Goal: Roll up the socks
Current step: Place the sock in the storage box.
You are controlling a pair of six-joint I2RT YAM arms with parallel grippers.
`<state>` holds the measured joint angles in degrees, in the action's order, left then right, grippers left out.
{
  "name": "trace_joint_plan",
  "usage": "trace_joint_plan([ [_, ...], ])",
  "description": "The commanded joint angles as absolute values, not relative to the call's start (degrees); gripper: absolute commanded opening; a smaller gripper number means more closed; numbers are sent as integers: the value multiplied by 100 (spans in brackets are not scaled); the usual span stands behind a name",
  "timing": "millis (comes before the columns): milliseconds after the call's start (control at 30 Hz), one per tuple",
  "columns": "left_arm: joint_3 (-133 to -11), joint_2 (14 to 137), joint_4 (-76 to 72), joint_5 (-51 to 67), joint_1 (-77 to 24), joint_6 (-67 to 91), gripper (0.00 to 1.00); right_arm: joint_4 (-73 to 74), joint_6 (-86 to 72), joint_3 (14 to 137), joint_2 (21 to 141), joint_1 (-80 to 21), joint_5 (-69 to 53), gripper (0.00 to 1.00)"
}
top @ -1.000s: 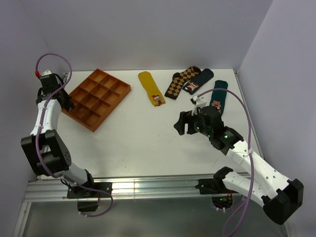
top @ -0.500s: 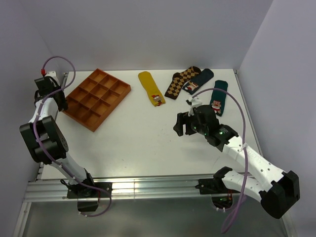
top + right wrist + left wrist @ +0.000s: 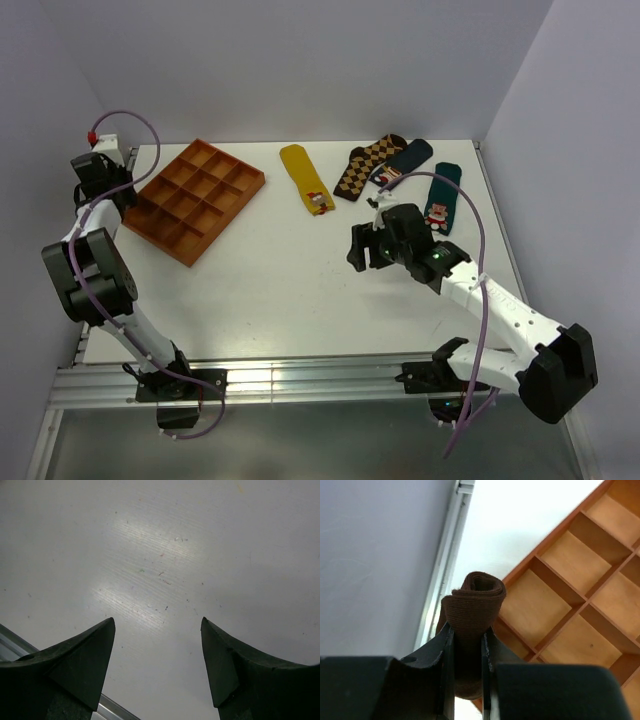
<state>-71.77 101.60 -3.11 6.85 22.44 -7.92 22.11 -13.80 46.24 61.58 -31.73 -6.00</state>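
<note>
A rolled dark brown sock (image 3: pixel 472 605) sits pinched between the two black fingers of my left gripper (image 3: pixel 467 630), which is shut on it. The roll's curled end points up, just off the near corner of the wooden tray (image 3: pixel 570 592) and above the table's left edge rail. In the top view the left gripper (image 3: pixel 97 176) is at the far left, beside the tray (image 3: pixel 158 242); the sock is hidden there. My right gripper (image 3: pixel 362 247) hangs open over bare white table right of centre, with nothing between its fingertips (image 3: pixel 157 622).
The tray has several empty compartments. At the back lie a mustard yellow sock (image 3: pixel 305 178), a brown-and-tan diamond sock (image 3: pixel 365 165), a navy sock (image 3: pixel 402 162) and a dark green sock (image 3: pixel 440 198). Walls stand close on the left, back and right.
My left gripper has swung back and left, from over the tray's left corner to the table's left edge. My right gripper has shifted slightly farther from its base.
</note>
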Motion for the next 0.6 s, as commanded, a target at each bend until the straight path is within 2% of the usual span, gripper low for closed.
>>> trace_joint_plan([
  [0,-6953,10301,-931,1010,2241,-914,0,2232,-1327,4992,6301,-3182,-712,76],
  [567,-6645,10468,-782,835,2276,-1151,0,2197,-1239,5010,6407,-3173,-730,74],
])
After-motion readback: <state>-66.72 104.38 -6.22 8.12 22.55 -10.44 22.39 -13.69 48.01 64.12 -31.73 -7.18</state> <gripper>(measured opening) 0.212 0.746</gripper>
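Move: The rolled brown sock is already in the left fingers; the storage box's left-corner compartment lies about 3 cm ahead, neither left nor right, and 12 cm below. The next compartment along the outer edge is some 8 cm ahead and 5 cm right, the one on its near side 2 cm back and 6 cm right. The box's middle lies about 6 cm ahead, 13 cm right. From the right hand the corner compartment is roughly 24 cm ahead, 54 cm left, 13 cm below. The rolled brown sock, still pinched in the left gripper, is lowered about 5 cm towards the left-corner compartment of the storage box, quickly at first, then easing off. The hand slips back about 1 cm as it sinks, the fingers tip some 5 degrees further down and keep their hold. ##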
